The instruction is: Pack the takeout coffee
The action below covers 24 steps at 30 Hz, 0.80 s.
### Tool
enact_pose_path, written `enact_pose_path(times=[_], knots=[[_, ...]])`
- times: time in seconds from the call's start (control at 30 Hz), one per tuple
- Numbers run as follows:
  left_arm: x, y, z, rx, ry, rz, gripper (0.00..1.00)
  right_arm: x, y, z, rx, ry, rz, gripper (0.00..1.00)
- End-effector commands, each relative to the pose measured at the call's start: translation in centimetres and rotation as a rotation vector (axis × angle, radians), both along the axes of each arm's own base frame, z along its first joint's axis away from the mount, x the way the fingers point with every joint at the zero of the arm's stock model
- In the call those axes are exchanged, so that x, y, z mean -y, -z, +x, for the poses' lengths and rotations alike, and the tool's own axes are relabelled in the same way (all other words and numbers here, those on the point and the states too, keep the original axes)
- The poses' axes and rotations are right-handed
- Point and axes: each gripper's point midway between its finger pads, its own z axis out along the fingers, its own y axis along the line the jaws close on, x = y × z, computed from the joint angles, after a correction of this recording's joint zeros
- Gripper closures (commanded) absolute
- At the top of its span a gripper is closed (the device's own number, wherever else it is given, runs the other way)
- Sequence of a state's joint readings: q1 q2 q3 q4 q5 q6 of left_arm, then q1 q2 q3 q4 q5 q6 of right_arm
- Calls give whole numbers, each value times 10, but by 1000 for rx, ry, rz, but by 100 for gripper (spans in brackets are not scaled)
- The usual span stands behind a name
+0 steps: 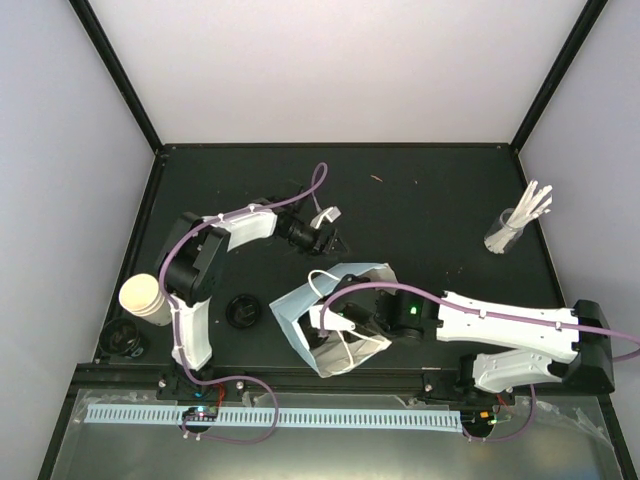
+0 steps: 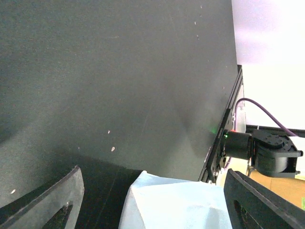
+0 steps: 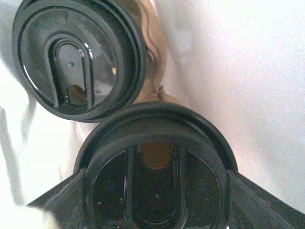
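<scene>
In the right wrist view two black lids show inside the bag's white interior. One lidded cup (image 3: 155, 143) sits between my right gripper's (image 3: 155, 191) fingers, which press on both sides of its lid. The other lidded cup (image 3: 78, 57) stands just beyond it, with a strip of the brown carrier (image 3: 155, 57) beside it. The light-blue bag (image 1: 300, 315) lies mouth up at the table's middle, and my right gripper (image 1: 335, 322) reaches into it. My left gripper (image 1: 328, 240) hovers open just behind the bag. A corner of the bag (image 2: 176, 200) rises between its fingers (image 2: 52, 200).
A cream cup (image 1: 143, 298) lies at the left edge by the left arm. Two loose black lids (image 1: 243, 310) (image 1: 125, 338) rest near it. A glass of white sticks (image 1: 515, 225) stands at the back right. A white bag handle (image 1: 325, 214) sticks up near the right gripper.
</scene>
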State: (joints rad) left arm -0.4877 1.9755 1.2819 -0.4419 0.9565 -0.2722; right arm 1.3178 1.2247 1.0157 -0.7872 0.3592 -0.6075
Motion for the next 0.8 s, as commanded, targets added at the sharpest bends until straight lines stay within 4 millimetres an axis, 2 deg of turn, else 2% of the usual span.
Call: enact_pose_path(times=[0.0, 0.1, 0.3, 0.57, 0.77], knots=[[11, -9, -5, -10, 62, -51, 20, -17, -14, 7, 19, -17, 62, 55], [12, -5, -11, -33, 83, -51, 28, -12, -3, 14, 16, -6, 28, 55], [8, 7, -23, -88, 118, -31, 37, -6, 10, 19, -34, -4, -19, 57], [13, 8, -25, -109, 129, -37, 46, -3, 20, 7, -133, -26, -28, 59], [16, 2, -29, -107, 145, -38, 47, 1, 32, 4, -186, -36, -75, 61]])
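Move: The right hand, with a lidded cup already in its fingers inside the bag, has the carrier's free well roughly 10 cm below and 1 cm ahead, in line sideways. The seated cup stands some 7 cm to its left, level fore and aft and lower; the black lid lies outside, about 19 cm left and 3 cm ahead. For the left hand, the bag's far wall is about 4 cm back, 2 cm right and slightly below. The right hand keeps its hold on the lidded cup and carries it about 2 cm forward inside the bag beside the seated cup, then draws back about 1 cm while still sinking, ending some 2 cm lower towards the free well and tipped by about 5 to 10 degrees. Meanwhile the left hand eases about 2.5 cm back and slightly down to the bag's far wall, turning a little, and closes its fingers from wide to about half open around a corner of the bag; whether the pads touch it can't be made out. ##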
